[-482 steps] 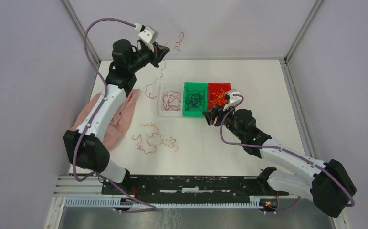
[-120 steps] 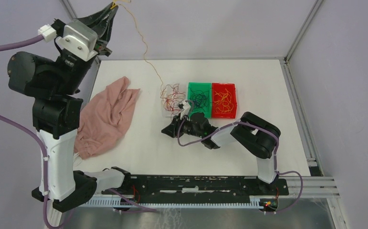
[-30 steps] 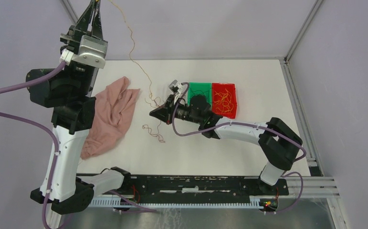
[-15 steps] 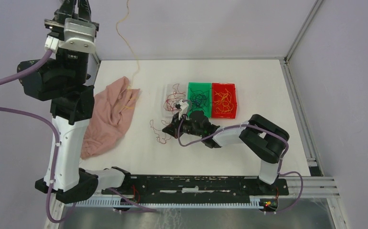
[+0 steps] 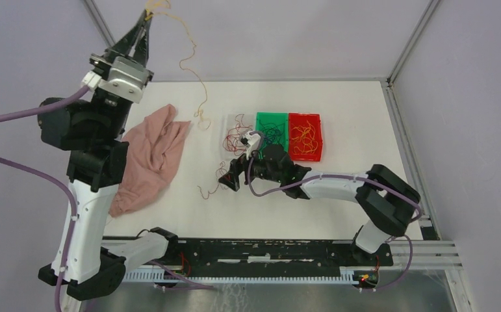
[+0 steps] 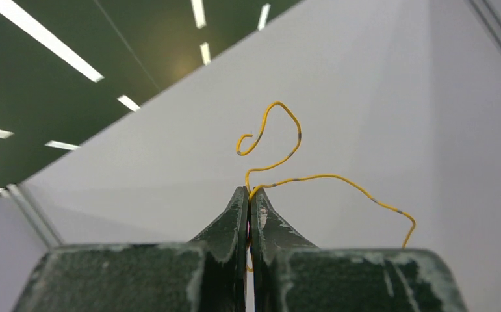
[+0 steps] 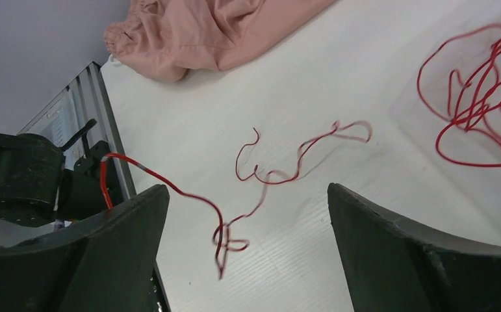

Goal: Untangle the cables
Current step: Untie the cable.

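My left gripper (image 5: 145, 21) is raised high at the back left and is shut on an orange-yellow cable (image 5: 192, 68). That cable dangles down to the table beside the cloth. In the left wrist view the jaws (image 6: 249, 195) are pressed together on the yellow cable (image 6: 325, 175). My right gripper (image 5: 229, 177) hangs low over the table middle, open with nothing between its fingers. A loose red cable (image 5: 210, 188) is falling just left of it. In the right wrist view this red cable (image 7: 299, 156) sits blurred between and beyond the open fingers (image 7: 247, 195).
A pink cloth (image 5: 150, 159) lies at the left. Three trays stand side by side: a clear one (image 5: 224, 144) with red cables (image 7: 475, 97), a green one (image 5: 259, 118) with dark cables, and a red one (image 5: 320, 148) with yellow cables. A black rail (image 5: 267, 250) runs along the near edge.
My right gripper has opened and the red cable it held is now falling to the table. The left gripper swung right, carrying the yellow cable's tail off the cloth.
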Robot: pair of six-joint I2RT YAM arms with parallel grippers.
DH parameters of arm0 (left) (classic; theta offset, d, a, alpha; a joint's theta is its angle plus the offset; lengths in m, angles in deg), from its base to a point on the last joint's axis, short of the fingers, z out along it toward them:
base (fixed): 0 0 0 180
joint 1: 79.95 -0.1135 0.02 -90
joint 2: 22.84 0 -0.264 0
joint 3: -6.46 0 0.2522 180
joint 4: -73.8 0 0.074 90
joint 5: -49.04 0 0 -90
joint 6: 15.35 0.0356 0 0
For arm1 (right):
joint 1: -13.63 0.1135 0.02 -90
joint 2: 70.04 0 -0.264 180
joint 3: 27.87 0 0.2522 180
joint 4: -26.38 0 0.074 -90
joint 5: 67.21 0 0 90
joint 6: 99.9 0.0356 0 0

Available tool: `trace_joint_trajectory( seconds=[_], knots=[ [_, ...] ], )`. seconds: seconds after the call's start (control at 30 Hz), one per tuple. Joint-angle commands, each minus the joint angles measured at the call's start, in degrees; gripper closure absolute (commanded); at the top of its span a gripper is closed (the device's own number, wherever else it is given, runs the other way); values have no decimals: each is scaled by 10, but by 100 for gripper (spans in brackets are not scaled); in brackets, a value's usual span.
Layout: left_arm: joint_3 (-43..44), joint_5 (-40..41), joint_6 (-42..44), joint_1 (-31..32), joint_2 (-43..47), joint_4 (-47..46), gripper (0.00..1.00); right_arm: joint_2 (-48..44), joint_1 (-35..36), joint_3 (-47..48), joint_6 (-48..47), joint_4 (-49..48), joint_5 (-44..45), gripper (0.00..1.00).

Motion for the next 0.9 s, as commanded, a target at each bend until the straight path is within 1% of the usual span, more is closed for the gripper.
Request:
trace_joint_trajectory(
  seconds=[0.0,0.1,0.17,0.3,0.33,0.47,0.53,0.57,0.7,0.8,0.87],
  knots=[
    [-74,-57,-55,2,34,53,97,-84,1,37,-83,106,27,0],
    [-114,-86,-74,3,54,72,97,-120,1,47,-135,174,70,0],
    [-132,-99,-83,3,64,83,97,-139,1,63,-172,236,119,1],
    [-144,-119,-91,2,69,106,97,-160,1,105,-233,355,177,1],
    [-144,-123,-93,3,69,112,97,-171,1,105,-243,365,191,1],
    [-151,-136,-104,2,68,135,97,-235,-8,62,-283,321,220,1],
    [-161,-138,-113,3,68,144,97,-259,-24,67,-288,317,199,1],
    [-166,-140,-116,3,69,148,97,-274,-35,68,-287,307,174,1],
    [-177,-155,-135,2,68,161,97,-317,-86,75,-247,247,38,1],
    [-182,-163,-142,2,67,162,97,-317,-101,98,-241,225,-57,1],
    [-183,-165,-144,2,66,162,97,-304,-103,119,-246,228,-103,1]
  ],
)
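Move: Hanging from the left fingers, the yellow cable has its middle roughly 9 cm left of the right hand, level ahead, and some 35 cm above it. The just-released red cable is about 5 cm left, 2 cm ahead and 8 cm below; the white box lies 24 cm ahead, 3 cm right, 11 cm down. From the left hand, the red box is about 22 cm ahead, 37 cm right and 66 cm below, the white box 24 cm ahead, 12 cm right, equally low. Backing off from the dropped red cable, the empty right hand, fingers staying wide open, rises slightly, slides about 12 cm right, then climbs steeply to some 18 cm up in all, its fingers tipping upwards. The left hand keeps its pinch on the yellow cable and sinks about 17 cm, drifting right towards the boxes while its fingers tip down some 30 degrees. ##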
